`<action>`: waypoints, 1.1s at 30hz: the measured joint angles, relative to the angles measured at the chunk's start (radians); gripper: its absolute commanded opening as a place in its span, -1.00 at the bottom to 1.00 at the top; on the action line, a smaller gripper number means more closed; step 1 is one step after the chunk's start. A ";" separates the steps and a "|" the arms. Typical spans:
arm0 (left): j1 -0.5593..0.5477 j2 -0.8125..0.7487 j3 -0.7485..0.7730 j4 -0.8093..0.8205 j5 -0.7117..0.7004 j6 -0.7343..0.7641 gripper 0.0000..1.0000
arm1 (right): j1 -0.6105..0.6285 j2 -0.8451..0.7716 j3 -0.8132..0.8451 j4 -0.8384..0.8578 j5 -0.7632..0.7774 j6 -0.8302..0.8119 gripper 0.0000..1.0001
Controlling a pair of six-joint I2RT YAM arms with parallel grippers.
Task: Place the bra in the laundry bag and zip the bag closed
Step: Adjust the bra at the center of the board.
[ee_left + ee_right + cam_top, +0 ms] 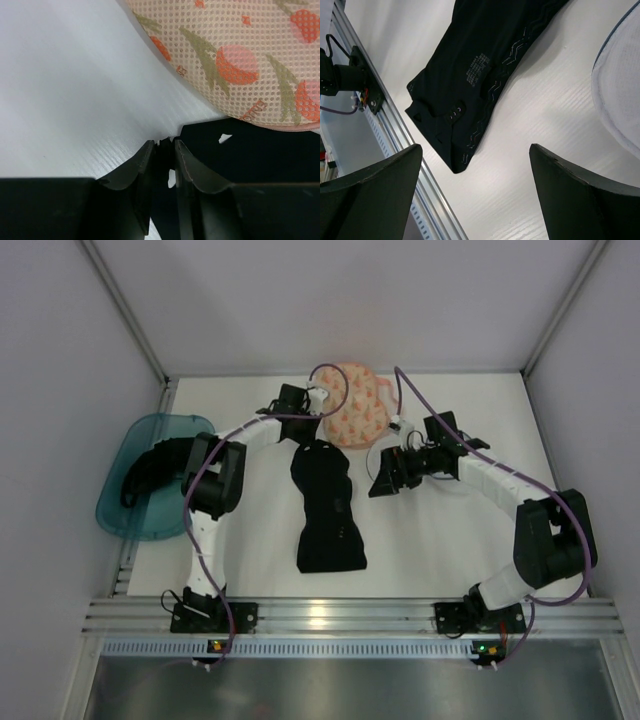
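The black bra (327,505) lies stretched out lengthwise in the middle of the table. Its top end reaches toward the laundry bag (352,408), a peach mesh pouch with an orange and green print at the back of the table. My left gripper (305,412) is low beside the bag (240,50). Its jaws are nearly together with a thin piece of black bra fabric (260,150) pinched between the fingertips (145,152). My right gripper (383,478) hovers to the right of the bra (480,65), open wide (475,146) and holding nothing.
A teal bin (120,505) with something black inside hangs off the table's left edge. A metal rail (340,615) runs along the front edge. A pale rounded mesh surface with a dark rim (620,95) is at the right of the right wrist view.
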 measured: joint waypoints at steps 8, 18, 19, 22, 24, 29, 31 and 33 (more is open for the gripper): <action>0.000 -0.009 0.003 -0.038 -0.005 -0.003 -1.00 | -0.005 -0.001 0.000 -0.001 -0.028 0.000 0.76; 0.009 -0.220 -0.032 -0.110 0.027 -0.006 -1.00 | -0.007 -0.054 -0.010 0.000 -0.070 0.003 0.75; 0.009 -0.254 -0.044 -0.110 0.035 -0.006 -1.00 | -0.007 -0.060 -0.015 0.001 -0.072 0.003 0.75; 0.005 -0.371 -0.099 -0.108 0.068 -0.003 -1.00 | -0.007 -0.069 -0.028 0.000 -0.076 0.003 0.75; -0.002 -0.429 -0.137 -0.104 0.085 0.000 -1.00 | -0.007 -0.069 -0.033 -0.002 -0.078 0.003 0.75; -0.044 -0.535 -0.289 -0.099 0.125 0.007 -1.00 | -0.007 -0.070 -0.034 -0.005 -0.079 0.003 0.75; -0.072 -0.558 -0.352 -0.102 0.135 0.007 -1.00 | -0.007 -0.070 -0.034 -0.005 -0.079 0.003 0.74; -0.105 -0.572 -0.409 -0.110 0.140 0.006 -1.00 | -0.007 -0.070 -0.034 -0.004 -0.081 0.003 0.74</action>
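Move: The bra lies lengthwise on the board, its far left corner already between the left hand's half-closed fingers; its middle is some 17 cm back from that hand, 5 cm to the right and about 2 cm lower. The peach-print cloth's middle is about 11 cm farther out and 12 cm to the hand's right, the white mesh bag roughly 23 cm right and 4 cm back. From the right hand, the bra's middle is about 13 cm left, 3 cm ahead and 11 cm below. The bra's far left corner gets pinched as the left fingers finish shutting on it. The left hand lifts it about 15 cm, easing back, then carries it back over the bra's middle and starts lowering, ending some 15 cm back and 10 cm up, turned roughly 10 degrees clockwise. The right hand, fingers open, rises and draws back about 2 cm, clear of the bra. ##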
